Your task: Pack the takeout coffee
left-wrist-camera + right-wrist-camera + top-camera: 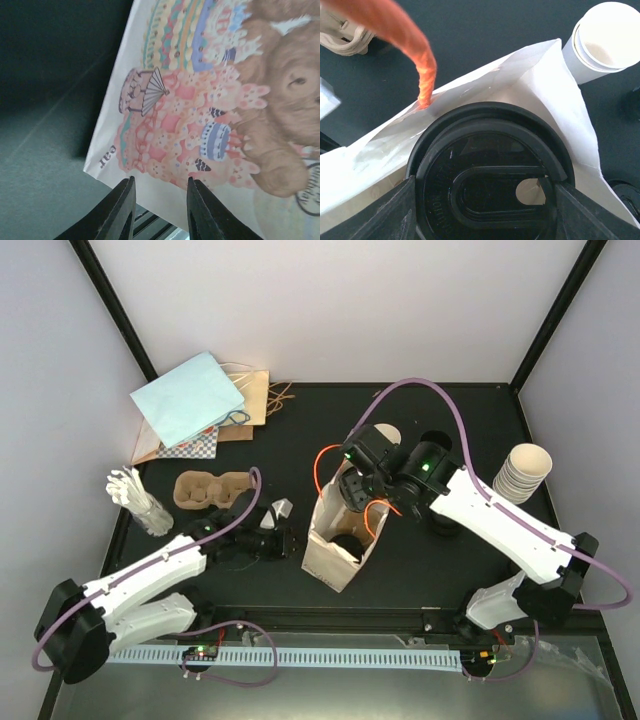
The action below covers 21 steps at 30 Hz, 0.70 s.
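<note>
A takeout coffee cup with a round black lid (490,150) fills the right wrist view, and my right gripper (485,200) is shut on it with a finger on each side of the lid. It hangs in the open mouth of the printed cream paper bag (335,555) (540,85), where my right gripper (352,500) reaches down from the right. A dark round shape (346,543) shows inside the bag. My left gripper (285,543) (161,182) sits low against the bag's printed left face (200,100), its fingers a narrow gap apart with nothing between them.
A brown pulp cup tray (210,488) lies left of centre. A stack of empty paper cups (525,470) (605,35) stands at the right. Flat paper bags (190,400) lie at the back left, and a holder of white sticks (140,502) stands at the left edge. Orange bag handles (420,65) arch over the mouth.
</note>
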Each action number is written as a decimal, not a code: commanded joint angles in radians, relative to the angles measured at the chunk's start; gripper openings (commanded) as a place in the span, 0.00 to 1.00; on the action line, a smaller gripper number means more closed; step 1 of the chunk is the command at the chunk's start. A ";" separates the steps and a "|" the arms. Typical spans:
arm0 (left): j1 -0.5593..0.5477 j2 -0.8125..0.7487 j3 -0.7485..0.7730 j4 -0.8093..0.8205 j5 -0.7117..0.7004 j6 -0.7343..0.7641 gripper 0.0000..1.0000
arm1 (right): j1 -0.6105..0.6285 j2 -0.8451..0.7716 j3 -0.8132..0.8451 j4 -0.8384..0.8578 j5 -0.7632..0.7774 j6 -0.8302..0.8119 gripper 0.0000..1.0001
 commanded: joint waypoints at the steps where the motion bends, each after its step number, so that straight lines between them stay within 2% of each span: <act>1: -0.047 0.047 -0.042 0.183 0.078 -0.075 0.31 | -0.004 0.027 0.042 0.039 -0.003 -0.002 0.51; 7: -0.153 0.143 -0.021 0.268 0.076 -0.122 0.31 | -0.001 0.047 0.075 0.054 -0.075 -0.036 0.50; 14: -0.210 0.175 0.014 0.309 0.055 -0.162 0.30 | 0.011 0.070 0.127 0.001 -0.093 -0.060 0.50; 21: -0.268 0.219 0.019 0.370 0.020 -0.209 0.29 | 0.027 0.114 0.209 -0.113 -0.027 -0.080 0.50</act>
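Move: The paper bag's middle is roughly 8 cm to the left hand's right, 2 cm ahead and at about its height; the pulp carrier lies some 11 cm ahead, 13 cm left and 9 cm below. The right hand already holds a black-lidded cup in the bag's far mouth, with the bag's middle about 3 cm back, 1 cm left and 12 cm below; the white cups stand 10 cm ahead, 6 cm right and 19 cm down. Left fingers push the bag's near end about 7 cm right and back; right hand lifts its cup leftward. ##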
